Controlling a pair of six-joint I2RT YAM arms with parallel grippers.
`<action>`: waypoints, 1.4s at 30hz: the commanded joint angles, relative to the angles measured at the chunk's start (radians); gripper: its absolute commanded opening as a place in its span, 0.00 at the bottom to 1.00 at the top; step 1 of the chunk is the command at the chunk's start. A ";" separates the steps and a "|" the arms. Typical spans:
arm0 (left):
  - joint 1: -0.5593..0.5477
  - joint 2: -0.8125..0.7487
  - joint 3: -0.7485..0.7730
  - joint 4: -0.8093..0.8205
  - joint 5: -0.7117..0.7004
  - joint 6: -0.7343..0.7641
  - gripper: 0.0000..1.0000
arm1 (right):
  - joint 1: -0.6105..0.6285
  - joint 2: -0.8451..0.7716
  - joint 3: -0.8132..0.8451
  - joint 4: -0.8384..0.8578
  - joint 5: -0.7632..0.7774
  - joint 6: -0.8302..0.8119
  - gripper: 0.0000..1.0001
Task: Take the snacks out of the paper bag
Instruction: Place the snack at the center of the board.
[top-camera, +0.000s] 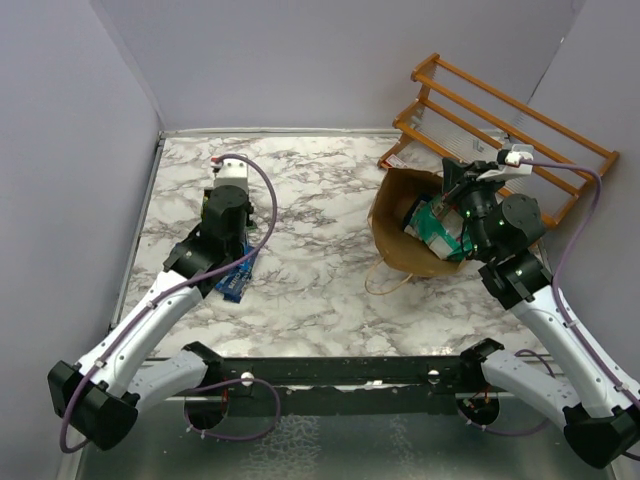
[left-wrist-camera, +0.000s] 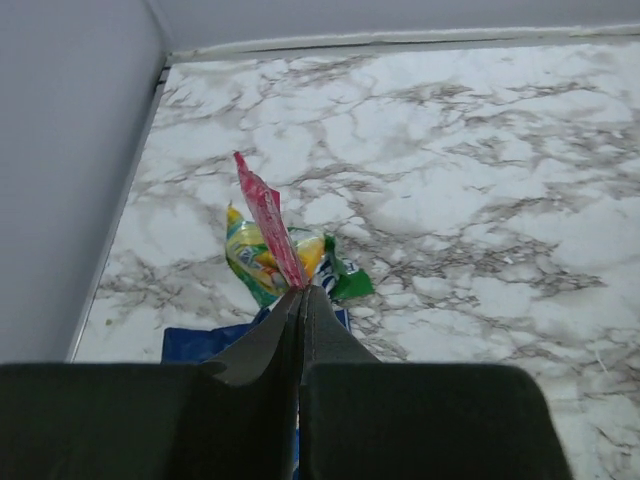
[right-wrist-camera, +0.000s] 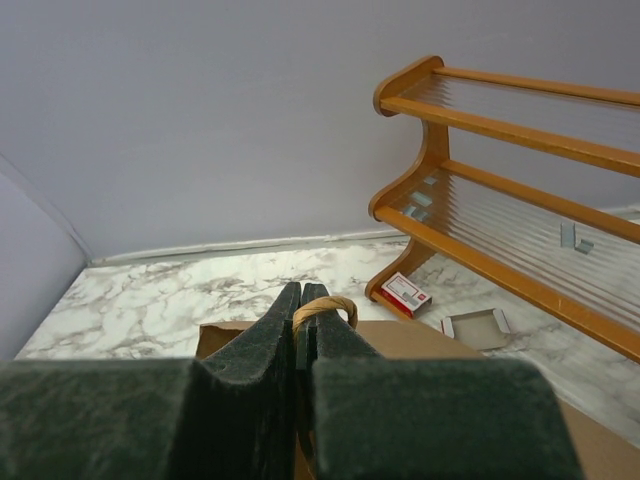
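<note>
My left gripper (left-wrist-camera: 302, 290) is shut on the lower end of a small red-pink packet (left-wrist-camera: 262, 208), which sticks up past the fingertips. Under it, a yellow-green packet (left-wrist-camera: 255, 262) with a green one (left-wrist-camera: 350, 282) and a blue packet (left-wrist-camera: 200, 342) lie on the marble table. In the top view the blue packet (top-camera: 233, 284) shows beside the left arm, whose fingers are hidden. The paper bag (top-camera: 398, 215) stands tilted at the right, mouth open, with green snacks (top-camera: 436, 228) inside. My right gripper (top-camera: 453, 190) is shut on its twisted-paper handle (right-wrist-camera: 326, 305).
A wooden slatted rack (top-camera: 500, 110) stands at the back right, behind the bag. A small red and white box (right-wrist-camera: 405, 293) and an open cardboard tray (right-wrist-camera: 478, 325) lie under it. The bag's other handle (top-camera: 385, 285) sticks out from the rim. Grey walls close the left and back.
</note>
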 joint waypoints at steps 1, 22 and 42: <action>0.135 0.004 -0.025 -0.049 0.034 -0.067 0.00 | 0.002 -0.016 0.020 0.014 -0.001 -0.014 0.02; 0.324 0.175 -0.131 -0.038 0.130 -0.112 0.45 | 0.002 -0.051 -0.016 0.029 -0.047 -0.016 0.02; 0.218 -0.150 -0.272 0.422 1.030 -0.329 0.67 | 0.002 -0.117 -0.051 -0.012 -0.310 -0.023 0.02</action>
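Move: The left gripper already holds the pink snack, about 18 cm above the board. The bare patch it goes to is some 19 cm to its left and 5 cm ahead. The green snack lies about 9 cm ahead and 4 cm left; the blue packets are level with the hand, 5 cm left, all at board height. From the right hand, the patch is roughly 57 cm left, 5 cm ahead and 28 cm down. Swing the left gripper left about 10 cm while sinking some 14 cm beside the green snack, tipping its fingers down, then open and let go of the pink snack. Lift and sweep back right towards the paper bag, turning clockwise, fingers open. With the right gripper, keep the bag's handle pinched and ease it about 4 cm back and a little left, turning slightly counter-clockwise. ##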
